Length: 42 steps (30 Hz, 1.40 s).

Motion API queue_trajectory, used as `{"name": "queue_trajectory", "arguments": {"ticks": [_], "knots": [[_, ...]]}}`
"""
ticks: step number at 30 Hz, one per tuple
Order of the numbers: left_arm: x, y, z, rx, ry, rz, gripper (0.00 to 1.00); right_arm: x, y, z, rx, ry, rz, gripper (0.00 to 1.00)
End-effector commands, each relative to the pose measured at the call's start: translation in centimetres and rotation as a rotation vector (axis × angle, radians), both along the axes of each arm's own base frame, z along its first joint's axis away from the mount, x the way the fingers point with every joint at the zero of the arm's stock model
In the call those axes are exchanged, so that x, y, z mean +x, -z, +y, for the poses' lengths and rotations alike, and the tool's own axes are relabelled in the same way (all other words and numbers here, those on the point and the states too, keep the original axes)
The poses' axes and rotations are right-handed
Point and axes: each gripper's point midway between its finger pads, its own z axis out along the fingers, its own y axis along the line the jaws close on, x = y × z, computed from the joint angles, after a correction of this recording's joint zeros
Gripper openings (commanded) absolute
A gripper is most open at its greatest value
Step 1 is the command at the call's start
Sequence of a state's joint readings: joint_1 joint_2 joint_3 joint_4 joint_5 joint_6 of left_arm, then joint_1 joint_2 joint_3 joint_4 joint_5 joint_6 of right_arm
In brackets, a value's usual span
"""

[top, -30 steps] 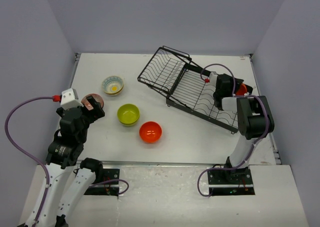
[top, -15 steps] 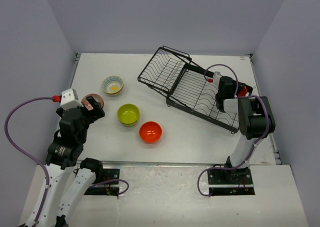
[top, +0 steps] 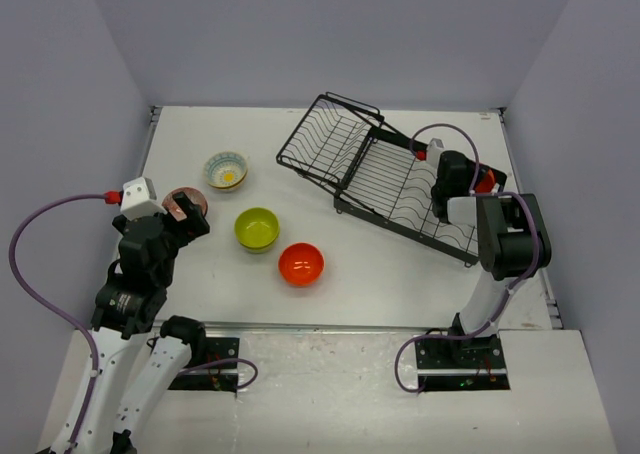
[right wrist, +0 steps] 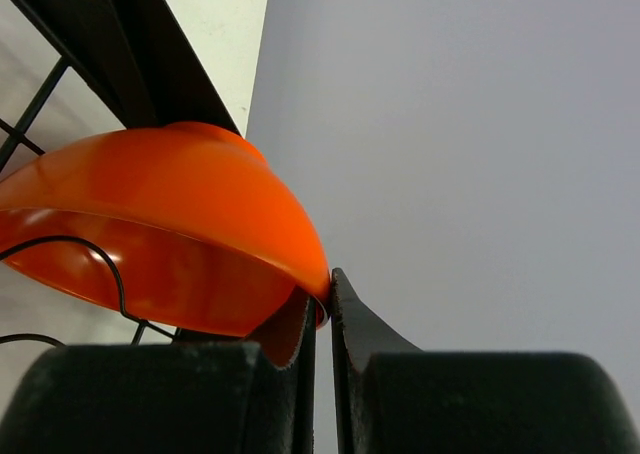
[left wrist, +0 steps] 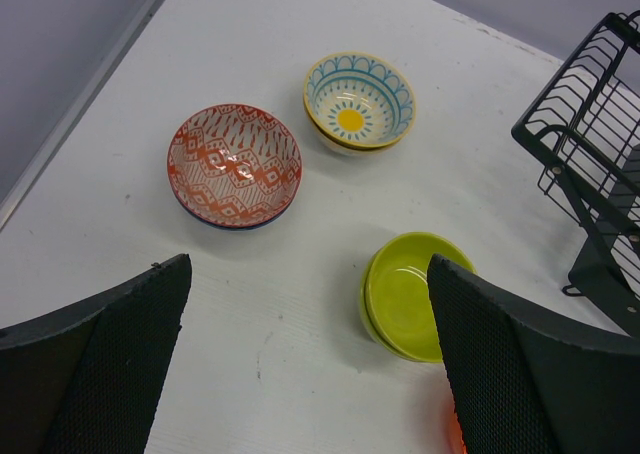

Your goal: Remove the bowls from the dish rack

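Note:
The black wire dish rack (top: 385, 179) lies at the back right of the table. At its right end an orange bowl (top: 487, 181) stands on edge among the bars. My right gripper (top: 472, 183) is shut on that bowl's rim; the right wrist view shows the orange bowl (right wrist: 150, 234) pinched between the fingertips (right wrist: 352, 319). My left gripper (left wrist: 305, 364) hangs open over the table at the left. Below it are a red-patterned bowl (left wrist: 234, 164), a floral bowl (left wrist: 358, 101) and a lime green bowl (left wrist: 405, 294).
A second orange bowl (top: 301, 263) sits on the table in front of the lime green bowl (top: 257, 228). The rack's corner (left wrist: 590, 164) shows at the right edge of the left wrist view. Grey walls enclose the table on three sides.
My right gripper has shifted a little to the right along the rack and closed on the orange bowl's rim. The left arm has not moved.

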<state>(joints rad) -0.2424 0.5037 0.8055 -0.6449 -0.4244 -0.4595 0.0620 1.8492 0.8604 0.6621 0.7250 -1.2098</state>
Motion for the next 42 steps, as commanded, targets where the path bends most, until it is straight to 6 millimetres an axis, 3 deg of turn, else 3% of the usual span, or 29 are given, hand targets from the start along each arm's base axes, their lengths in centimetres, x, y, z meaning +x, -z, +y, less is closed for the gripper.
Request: {"name": "queue_trajectory", "arguments": {"ticks": [1,7,22,25,31,32,33,34,35,37,38,39,41,42], "knots": [[0.4,-1.1,-0.1,0.011,0.011,-0.046,1.0,-0.5,-0.7,-0.6,0.055,0.043,-0.091,0.0],[0.5,-1.0,-0.1,0.012,0.013,-0.04,1.0,-0.8,-3.1,-1.0,0.044,0.075,-0.272,0.0],[0.8,-0.7,-0.2,0.018,0.014,-0.025,1.0,-2.3,-5.6,-1.3,-0.001,0.106,-0.506,0.0],[0.8,-0.7,-0.2,0.019,0.013,-0.022,1.0,-2.7,-8.2,-1.3,0.037,0.12,-0.591,0.0],[0.7,-0.8,-0.2,0.015,0.016,-0.031,1.0,-2.9,-10.6,-0.4,0.218,0.119,-0.657,0.0],[0.7,-0.8,-0.2,0.016,0.015,-0.032,1.0,-2.9,-12.7,0.0,0.304,0.113,-0.748,0.0],[0.6,-0.9,-0.2,0.014,0.015,-0.035,1.0,-3.0,-11.9,0.6,0.337,0.12,-0.68,0.0],[0.6,-0.9,-0.2,0.014,0.015,-0.037,1.0,-3.0,-12.4,1.8,0.392,0.116,-0.687,0.0],[0.5,-0.9,-0.1,0.015,0.012,-0.038,1.0,-2.3,-14.4,3.0,0.545,0.125,-0.801,0.0],[0.3,-1.2,0.1,0.011,0.002,-0.049,1.0,-3.7,-13.5,6.7,0.708,0.137,-0.633,0.0],[0.2,-1.3,0.4,0.01,-0.014,-0.054,1.0,-2.7,-15.9,9.8,0.943,0.081,-0.687,0.0],[0.0,-1.4,0.6,0.009,-0.024,-0.058,1.0,-4.5,-15.6,12.2,1.024,0.052,-0.581,0.0],[-0.2,-1.5,0.7,0.006,-0.032,-0.064,1.0,-5.7,-16.4,17.8,1.274,-0.094,-0.475,0.0],[-0.4,-1.8,0.8,0.001,-0.033,-0.077,1.0,-7.5,-17.9,20.4,1.344,-0.192,-0.44,0.0]]}}
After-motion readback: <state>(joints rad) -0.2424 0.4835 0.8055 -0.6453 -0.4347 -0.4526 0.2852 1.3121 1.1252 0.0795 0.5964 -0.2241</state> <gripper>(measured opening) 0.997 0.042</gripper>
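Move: In the right hand is the rim of the last orange bowl, still in the dish rack. The orange bowl already on the table, where this one likely goes, lies about 54 cm to the left, 18 cm back and 9 cm below; the green bowls stand roughly 15 cm left of it and 12 cm farther out. The rack's main grid is centred some 22 cm left of this hand, about level ahead, 9 cm below. From the left hand, the table's orange bowl is about 5 cm ahead, 29 cm right and 22 cm below. Easing back about 3 cm while tipping the fingertips upward, the right hand keeps its pinch on the orange bowl's rim, then lifts fast, ending some 18 cm higher. Late in the rise it swings about 10 cm left from its start, over the rack, rolling its left side up by roughly 45 degrees as the bowl leaves the wires. ##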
